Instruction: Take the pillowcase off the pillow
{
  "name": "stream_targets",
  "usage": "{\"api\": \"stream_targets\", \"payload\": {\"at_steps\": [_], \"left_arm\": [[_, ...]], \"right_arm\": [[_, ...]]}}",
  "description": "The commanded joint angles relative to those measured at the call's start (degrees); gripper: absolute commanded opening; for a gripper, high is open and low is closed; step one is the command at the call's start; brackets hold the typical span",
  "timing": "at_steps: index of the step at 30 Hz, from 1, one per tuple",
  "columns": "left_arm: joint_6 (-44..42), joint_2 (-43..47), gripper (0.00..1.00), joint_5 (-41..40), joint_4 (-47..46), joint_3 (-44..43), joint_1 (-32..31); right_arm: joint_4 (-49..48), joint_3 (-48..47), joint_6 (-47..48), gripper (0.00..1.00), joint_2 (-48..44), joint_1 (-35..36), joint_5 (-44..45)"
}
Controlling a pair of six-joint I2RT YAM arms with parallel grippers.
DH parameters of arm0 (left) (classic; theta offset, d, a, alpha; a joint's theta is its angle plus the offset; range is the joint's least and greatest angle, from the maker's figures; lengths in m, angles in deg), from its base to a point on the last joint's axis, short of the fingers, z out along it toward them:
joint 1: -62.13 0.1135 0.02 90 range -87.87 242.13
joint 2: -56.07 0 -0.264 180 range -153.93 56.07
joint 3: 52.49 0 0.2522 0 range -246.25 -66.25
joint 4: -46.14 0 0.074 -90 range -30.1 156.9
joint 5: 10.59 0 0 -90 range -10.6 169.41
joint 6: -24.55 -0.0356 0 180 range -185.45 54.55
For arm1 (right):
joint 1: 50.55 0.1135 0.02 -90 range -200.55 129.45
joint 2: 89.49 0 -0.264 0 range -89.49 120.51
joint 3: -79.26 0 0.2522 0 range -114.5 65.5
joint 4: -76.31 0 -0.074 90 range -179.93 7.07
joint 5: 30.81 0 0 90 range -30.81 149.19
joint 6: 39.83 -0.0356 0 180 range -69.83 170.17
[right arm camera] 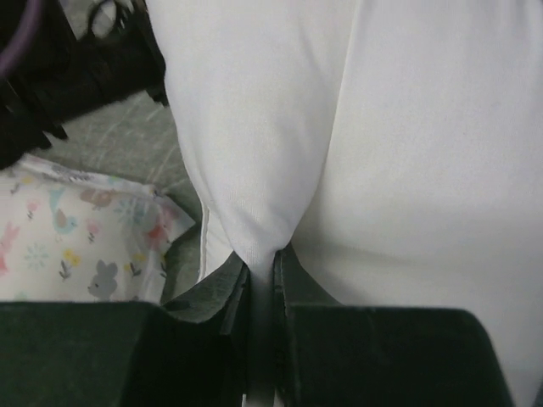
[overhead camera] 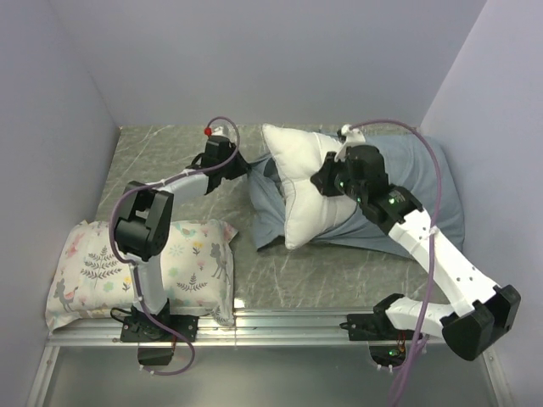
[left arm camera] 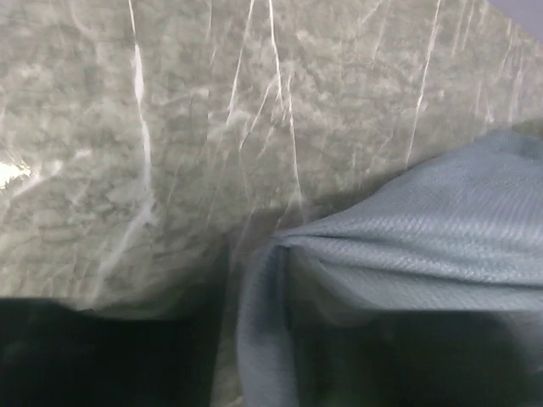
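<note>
The white pillow (overhead camera: 305, 182) lies at the middle back of the table, bunched up and partly out of the grey-blue pillowcase (overhead camera: 424, 182), which spreads under it and to the right. My right gripper (overhead camera: 325, 180) is shut on a pinch of the pillow (right arm camera: 339, 127), with white cloth squeezed between its jaws (right arm camera: 261, 280). My left gripper (overhead camera: 246, 167) is at the pillowcase's left edge. In the blurred left wrist view a fold of the pillowcase (left arm camera: 407, 237) runs down between the jaws (left arm camera: 254, 339), which stand slightly apart, with a strip of table showing beside the fold.
A smaller floral-print pillow (overhead camera: 191, 254) lies at the near left by the left arm's base, its corner in the right wrist view (right arm camera: 76, 237). Grey marbled table (overhead camera: 161, 161) with walls on three sides. A metal rail (overhead camera: 280, 326) runs along the near edge.
</note>
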Motion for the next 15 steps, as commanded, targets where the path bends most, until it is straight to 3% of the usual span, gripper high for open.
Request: {"api": "stream_targets", "payload": {"at_steps": [1, 3, 5, 15], "left_arm": [[-1.59, 3.08, 0.45, -1.67, -8.09, 3.89, -0.40], [-1.85, 6.15, 0.67, -0.17, -10.03, 6.27, -0.58], [-2.38, 10.18, 0.77, -0.17, -9.69, 7.59, -0.49], [-0.19, 29.98, 0.92, -2.63, -3.10, 12.16, -0.49]], "right_arm": [[-2.56, -12.18, -4.06, 0.00, 4.32, -2.00, -4.79], [-3.00, -16.83, -5.04, 0.00, 8.02, -2.44, -6.73], [-3.09, -20.61, -6.36, 0.00, 11.54, -2.62, -7.70], [-5.37, -30.73, -8.82, 0.00, 24.90, -3.15, -10.69]]}}
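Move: The left hand has the left end of the grey pillowcase between its barely parted fingers. From there the middle of the white pillow is about 15 cm to the right, 10 cm back and 7 cm higher, and the printed cushion some 27 cm left and 33 cm back. The right hand grips the pillow, whose middle is about 10 cm below it, 3 cm left and 4 cm ahead. That same pillowcase end lies roughly 15 cm ahead of the right hand, 18 cm left and 17 cm below; the pillowcase's wide spread is some 20 cm right and 8 cm ahead. Forward and to its left the right hand carries its pinch of white pillow, about 8 cm out and 5 cm across towards the pillowcase's left end, rising some 4 cm before easing down a little. The left fingers open wide and come free of the pillowcase; that hand draws back and dips slightly, then climbs quickly to some 15 cm above its start, fingertips tilting up nearly 20 degrees. ##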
